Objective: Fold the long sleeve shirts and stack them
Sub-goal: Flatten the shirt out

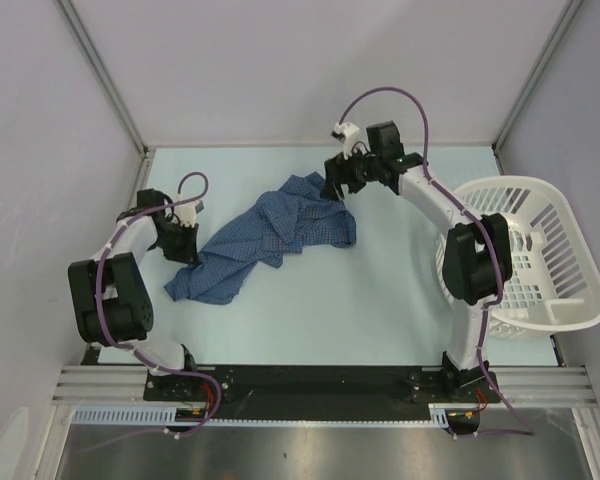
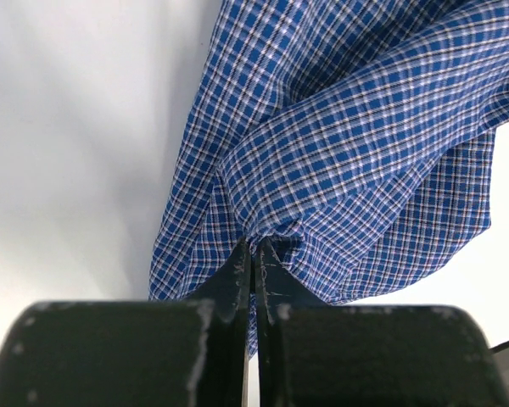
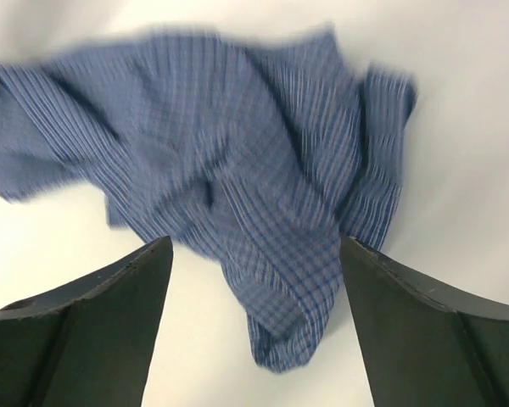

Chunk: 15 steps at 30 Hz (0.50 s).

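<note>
One long sleeve shirt, blue check cloth, lies crumpled across the middle of the table. My left gripper sits at its left edge. In the left wrist view the gripper is shut on a pinched fold of the shirt, and the cloth spreads away from the tips. My right gripper hovers over the shirt's far right end. In the blurred right wrist view the gripper stands wide open. A drooping lobe of the shirt lies below, between the fingers, touching neither.
A white slatted laundry basket stands at the right edge of the table, beside the right arm. Grey walls close in the back and both sides. The light table surface shows in front of the shirt.
</note>
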Each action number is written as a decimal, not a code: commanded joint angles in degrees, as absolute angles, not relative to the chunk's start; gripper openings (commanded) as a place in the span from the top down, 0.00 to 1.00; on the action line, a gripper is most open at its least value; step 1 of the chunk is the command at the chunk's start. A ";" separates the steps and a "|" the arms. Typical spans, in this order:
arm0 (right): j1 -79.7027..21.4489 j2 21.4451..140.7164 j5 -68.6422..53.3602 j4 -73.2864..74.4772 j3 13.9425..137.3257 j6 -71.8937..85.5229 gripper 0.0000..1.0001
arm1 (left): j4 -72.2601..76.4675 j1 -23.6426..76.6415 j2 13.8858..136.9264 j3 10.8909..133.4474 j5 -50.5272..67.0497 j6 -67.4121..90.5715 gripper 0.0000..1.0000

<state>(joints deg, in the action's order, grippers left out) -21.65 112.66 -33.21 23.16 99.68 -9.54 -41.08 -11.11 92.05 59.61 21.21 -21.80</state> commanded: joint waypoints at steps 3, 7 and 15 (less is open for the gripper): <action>-23.20 111.36 -27.08 24.88 89.13 -19.05 0.17 | -41.66 -9.93 88.51 59.68 23.20 -25.92 1.00; -25.22 110.04 -22.60 20.93 85.26 -24.25 0.19 | -42.27 -9.41 88.16 60.03 23.73 -26.89 1.00; -35.32 101.69 -19.25 12.93 78.14 -24.35 0.17 | -43.15 -9.23 87.28 60.29 23.47 -26.46 1.00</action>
<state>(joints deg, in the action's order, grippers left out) -30.09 108.22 -22.00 21.06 79.94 -22.83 -42.30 -9.58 90.17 59.61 21.65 -25.17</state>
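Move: The near edge of the shirt's bunched right lobe lies about 8 cm back from the right hand, 2 cm to its left and some 16 cm below. On the same cloth, the lobe's right tip is roughly 6 cm back and 5 cm to the right of that hand, and the shirt's far corner about 8 cm ahead and 7 cm to its left. From the left hand, low over the table, that near edge is about 31 cm right, 5 cm ahead and 3 cm below. The right hand, fingers staying wide open, drops about 11 cm and draws back some 7 cm over the shirt's bunched right lobe towards its near edge, drifting right at first, then swinging back left and lifting about 1 cm as the fingers tip some 20 degrees further down. The left hand keeps its closed pinch on the shirt's left part and barely stirs, easing up and to the right by about 1 cm and turning slightly clockwise. ##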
